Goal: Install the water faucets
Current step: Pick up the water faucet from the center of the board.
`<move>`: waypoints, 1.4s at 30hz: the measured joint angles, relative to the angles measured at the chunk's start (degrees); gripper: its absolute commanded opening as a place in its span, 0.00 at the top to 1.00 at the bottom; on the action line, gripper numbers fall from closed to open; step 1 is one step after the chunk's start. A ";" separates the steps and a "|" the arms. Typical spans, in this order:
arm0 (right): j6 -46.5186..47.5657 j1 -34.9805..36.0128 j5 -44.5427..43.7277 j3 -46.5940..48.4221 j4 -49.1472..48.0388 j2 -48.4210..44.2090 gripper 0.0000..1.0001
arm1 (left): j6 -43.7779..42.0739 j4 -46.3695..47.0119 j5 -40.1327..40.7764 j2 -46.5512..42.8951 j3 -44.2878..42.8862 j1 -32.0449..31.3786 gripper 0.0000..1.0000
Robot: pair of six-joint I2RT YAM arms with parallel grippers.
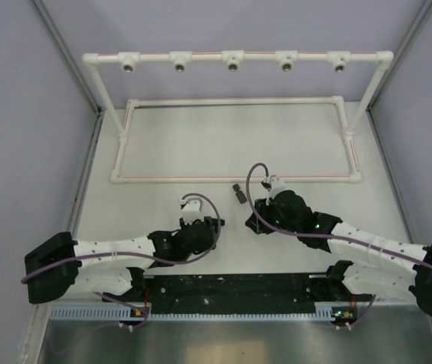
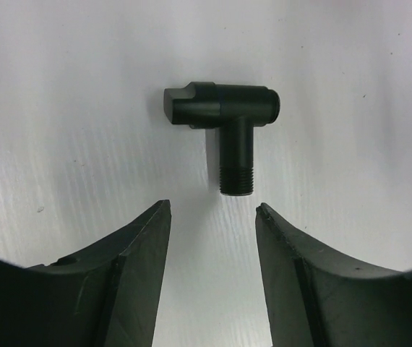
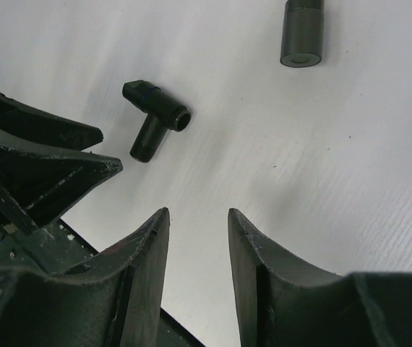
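Observation:
Two small black water faucets lie loose on the white table. The T-shaped one (image 2: 220, 123) lies flat just beyond the fingertips of my left gripper (image 2: 213, 206), its threaded stem pointing at the gap between the jaws. That gripper is open and touches nothing. In the right wrist view the same T-shaped faucet (image 3: 155, 119) lies ahead and to the left of my right gripper (image 3: 197, 211), which is open and empty. The short stubby cylinder (image 3: 301, 32) lies farther off to the upper right. From above, the cylinder (image 1: 239, 194) sits between the left gripper (image 1: 220, 225) and the right gripper (image 1: 251, 221).
A white pipe frame (image 1: 235, 57) stands at the back, with several metal-ringed sockets (image 1: 180, 66) along its raised top bar. Its rectangular base (image 1: 231, 179) lies just beyond the grippers. The left gripper's fingers (image 3: 47, 166) reach into the right wrist view. Grey walls enclose the table.

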State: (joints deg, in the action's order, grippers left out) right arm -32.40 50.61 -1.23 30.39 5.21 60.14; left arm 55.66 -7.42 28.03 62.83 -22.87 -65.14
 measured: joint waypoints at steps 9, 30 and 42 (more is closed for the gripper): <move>0.04 -0.15 0.02 -0.11 1.64 -1.57 0.61 | 1.46 -0.68 7.19 10.32 -6.40 -3.19 0.42; 0.46 -0.15 0.02 -0.42 2.34 -2.14 0.63 | 1.77 -3.78 13.16 22.47 -13.03 -5.20 0.66; 1.18 -0.15 -0.02 -0.44 2.97 -3.04 0.63 | 1.95 -5.97 14.10 21.68 -13.05 -6.99 1.00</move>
State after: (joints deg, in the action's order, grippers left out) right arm -31.22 50.46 -1.26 29.95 8.19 57.10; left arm 57.60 -13.39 42.13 84.51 -35.92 -72.14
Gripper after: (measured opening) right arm 0.354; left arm 0.299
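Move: The faucet lies close by the left gripper, its middle about 4 cm ahead, 3 cm to the right and 2 cm below, with the crossbar crosswise and the threaded stem pointing back at the open fingers. A black cylinder lies some 13 cm ahead of the left hand and 10 cm right; the right gripper hangs level with it, about 13 cm right and 7 cm higher. From the right hand the faucet is about 10 cm left, 4 cm ahead and 9 cm below. Forward and to the right at first, then down, about 2 cm each way, the left hand brings its open fingers around the faucet's stem, rolling some 15 degrees so its left side rises. Down there it closes and pinches the stem near its threaded end, the grip firming once the fingers stop on it, then eases back just under 1 cm. ##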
